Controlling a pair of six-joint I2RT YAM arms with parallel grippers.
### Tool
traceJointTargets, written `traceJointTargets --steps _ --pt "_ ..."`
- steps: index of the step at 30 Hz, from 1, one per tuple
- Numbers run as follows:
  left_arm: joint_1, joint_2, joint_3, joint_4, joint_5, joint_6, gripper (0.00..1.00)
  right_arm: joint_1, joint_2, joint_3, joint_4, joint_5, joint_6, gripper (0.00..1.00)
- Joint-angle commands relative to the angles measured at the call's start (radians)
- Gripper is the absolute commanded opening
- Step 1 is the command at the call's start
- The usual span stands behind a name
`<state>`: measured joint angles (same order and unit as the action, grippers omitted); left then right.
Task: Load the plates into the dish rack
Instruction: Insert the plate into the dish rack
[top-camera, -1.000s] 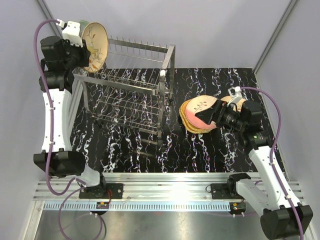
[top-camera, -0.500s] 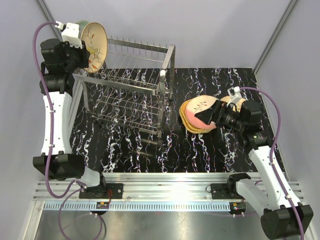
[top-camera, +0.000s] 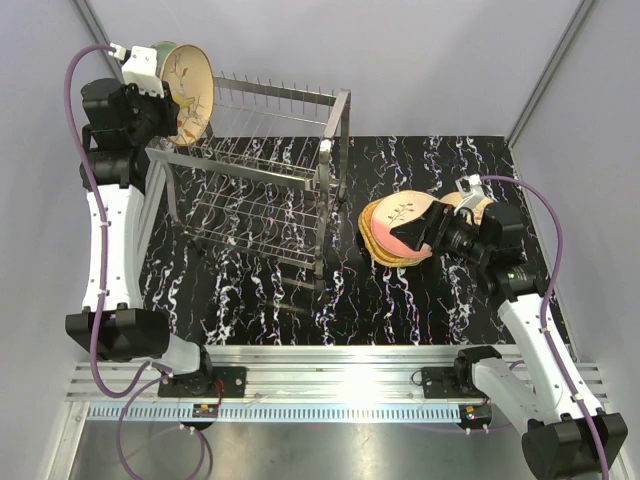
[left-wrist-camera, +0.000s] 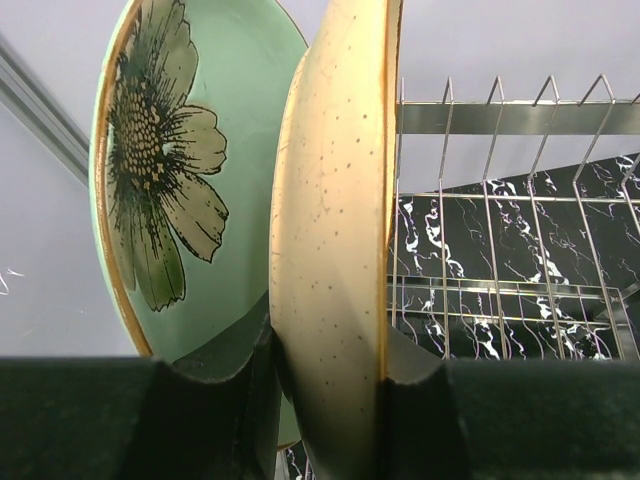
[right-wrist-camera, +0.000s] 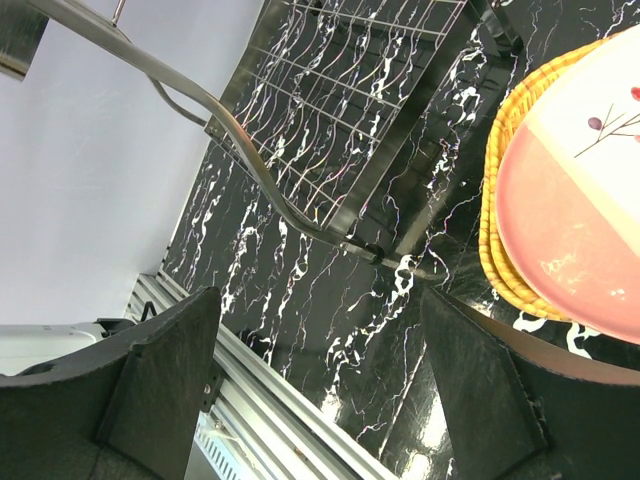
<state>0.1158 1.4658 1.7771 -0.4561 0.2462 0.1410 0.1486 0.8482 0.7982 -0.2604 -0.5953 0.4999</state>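
Observation:
My left gripper (left-wrist-camera: 330, 372) is shut on the rim of a cream speckled plate (left-wrist-camera: 335, 200), held upright on edge above the far left end of the dish rack (top-camera: 250, 180). In the top view this plate (top-camera: 192, 90) shows a floral face. Just to its left a mint-green plate with a flower (left-wrist-camera: 170, 170) stands upright, outside the jaws. At the right, a pink-cream plate (top-camera: 400, 225) tops a stack of orange wicker plates (right-wrist-camera: 497, 240). My right gripper (right-wrist-camera: 325, 390) hangs open beside that stack, holding nothing.
The silver rack's upright prongs (left-wrist-camera: 500, 110) run off to the right of the held plate. Its looped end handle (right-wrist-camera: 250, 140) stands between the stack and the rack. A black marbled mat (top-camera: 400, 300) covers the table, with an aluminium rail (top-camera: 330, 385) along the near edge.
The left arm has stayed in place with the cream plate. The right arm and the stack have not moved.

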Motion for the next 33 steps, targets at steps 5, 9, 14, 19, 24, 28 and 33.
traceJointTargets --steps 5,9,14,19,24,28,33 --pt "0.012 -0.055 0.019 0.143 -0.045 0.000 0.32 0.011 -0.012 0.029 0.010 0.014 -0.024 0.88" --pt "0.010 -0.050 0.024 0.142 -0.044 0.002 0.32 0.011 -0.014 0.029 0.012 0.017 -0.024 0.88" --pt "0.010 -0.042 0.027 0.139 -0.039 -0.001 0.37 0.009 -0.014 0.026 0.012 0.020 -0.029 0.88" --pt "0.010 -0.045 0.030 0.135 -0.045 -0.001 0.49 0.012 -0.011 0.026 0.013 0.019 -0.026 0.88" --pt "0.012 -0.058 0.030 0.135 -0.051 -0.006 0.64 0.012 -0.008 0.029 0.013 0.019 -0.027 0.89" --pt "0.012 -0.071 0.045 0.132 -0.062 -0.014 0.73 0.014 -0.009 0.032 0.007 0.019 -0.027 0.89" --pt "0.010 -0.085 0.050 0.137 -0.094 -0.026 0.78 0.014 -0.020 0.029 0.006 0.019 -0.029 0.89"
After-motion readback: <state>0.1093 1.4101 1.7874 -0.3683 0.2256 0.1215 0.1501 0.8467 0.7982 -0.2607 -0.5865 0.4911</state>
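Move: The left hand pinches the near edge of the cream plate, whose middle is about 8 cm ahead, 2 cm right and a few centimetres above. The green plate stands roughly 4 cm to the left of the cream plate and 1 cm farther out. The rack's upper shelf has its middle some 14 cm to the hand's right, 5 cm ahead and 7 cm below. From the right hand the cream plate is about 26 cm ahead, 44 cm left and 20 cm higher. Letting go of the cream plate's near edge, the left fingers spread from a narrow gap to wide open while the hand rises about 5 cm. It eases back a centimetre or so in the second half, clearing the plate towards the robot, and its fingertips tip upward by some 10 degrees. ##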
